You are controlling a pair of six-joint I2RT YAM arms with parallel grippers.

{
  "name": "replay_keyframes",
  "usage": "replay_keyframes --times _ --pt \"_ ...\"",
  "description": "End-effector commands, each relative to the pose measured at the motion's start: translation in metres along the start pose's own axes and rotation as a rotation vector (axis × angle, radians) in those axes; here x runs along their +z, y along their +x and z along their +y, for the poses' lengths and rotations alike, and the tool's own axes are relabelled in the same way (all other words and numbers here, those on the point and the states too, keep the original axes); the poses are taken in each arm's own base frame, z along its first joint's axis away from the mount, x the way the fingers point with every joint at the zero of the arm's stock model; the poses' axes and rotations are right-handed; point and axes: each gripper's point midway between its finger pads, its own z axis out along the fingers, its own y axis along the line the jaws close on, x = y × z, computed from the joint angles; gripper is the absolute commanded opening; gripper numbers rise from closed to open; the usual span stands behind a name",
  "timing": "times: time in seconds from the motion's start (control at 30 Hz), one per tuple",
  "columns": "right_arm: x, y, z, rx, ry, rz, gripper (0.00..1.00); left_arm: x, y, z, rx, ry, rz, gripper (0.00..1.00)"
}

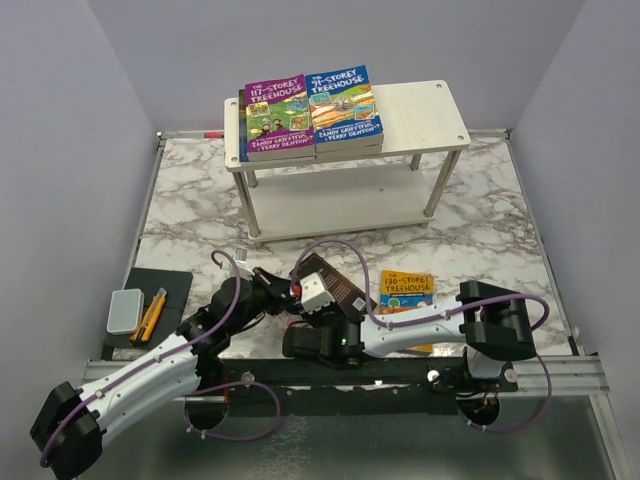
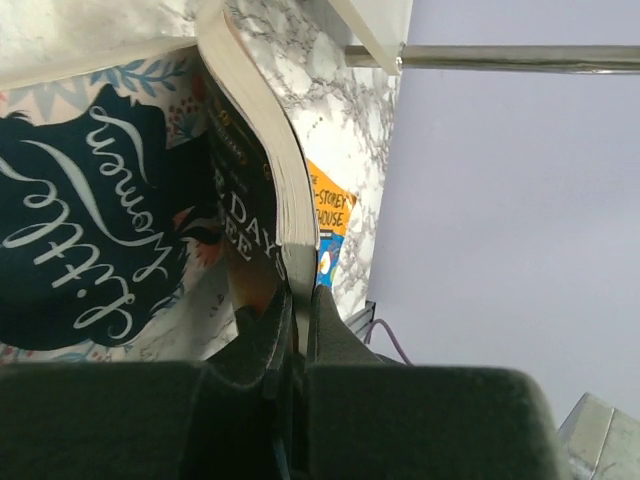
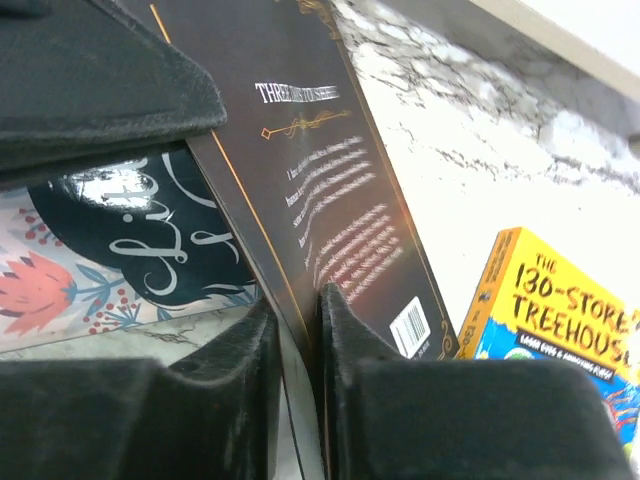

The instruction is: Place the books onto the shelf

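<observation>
A purple book (image 1: 272,118) and a blue book (image 1: 343,105) lie on stacks on the left of the white shelf's top tier (image 1: 425,110). A dark brown book (image 1: 335,283) stands tilted at the table's near middle, held from both sides. My left gripper (image 2: 300,295) is shut on its edge by the page block (image 2: 285,190). My right gripper (image 3: 300,300) is shut on its back cover (image 3: 320,170) near the barcode. Beneath it lies the pink floral book (image 2: 90,220) (image 3: 120,260), flat on the table. The orange book (image 1: 405,295) (image 3: 560,310) lies flat to the right.
A grey case (image 1: 125,310) and a yellow box cutter (image 1: 150,315) rest on a dark mat (image 1: 165,285) at the near left. The shelf's lower tier (image 1: 340,195) holds nothing. Grey walls close the table in on three sides.
</observation>
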Motion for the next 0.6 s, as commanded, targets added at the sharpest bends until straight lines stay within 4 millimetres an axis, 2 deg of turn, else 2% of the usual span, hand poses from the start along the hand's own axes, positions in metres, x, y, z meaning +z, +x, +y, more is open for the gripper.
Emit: replay_keyframes --times 0.0,0.13,0.27,0.3,0.43,0.57 --pt "-0.006 0.000 -0.028 0.032 0.116 -0.026 0.03 -0.003 0.001 -0.030 -0.007 0.079 0.015 0.00" --pt "-0.013 -0.005 -0.040 0.052 0.136 -0.044 0.01 -0.003 0.000 -0.031 -0.016 0.081 0.015 0.01" --pt "-0.024 -0.012 -0.063 0.074 0.175 -0.055 0.01 -0.005 0.001 -0.047 0.023 0.134 0.023 0.45" --pt "-0.027 -0.013 -0.070 0.083 0.184 -0.059 0.01 -0.006 0.000 -0.051 0.038 0.144 0.023 0.51" --pt "-0.045 -0.021 -0.099 0.141 0.190 -0.079 0.01 -0.011 -0.004 -0.063 0.062 0.192 0.000 0.74" --pt "-0.062 -0.034 -0.112 0.265 0.091 -0.084 0.01 -0.018 -0.007 -0.074 0.100 0.240 -0.016 0.80"
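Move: The black Three Days to See book is pinched at its left end by the left gripper. Its middle lies some 8 cm to that hand's right and 3 cm lower, about level forward. From the right gripper, whose fingers straddle the near edge, it is about 5 cm ahead and 3 cm left. Little Women lies flat about 9 cm left and 2 cm ahead of the right hand; the 130-Storey book is roughly 16 cm right and 1 cm ahead; both are some 6 cm below. Finish shutting the right fingers on the black book's near edge while the left still holds on and both hands ease right and up. Then open the left gripper wide to let go and lift it clear, some 5 cm up, as the right, keeping its pinch, carries the book about 7 cm right and 6 cm up, turning slightly clockwise. ##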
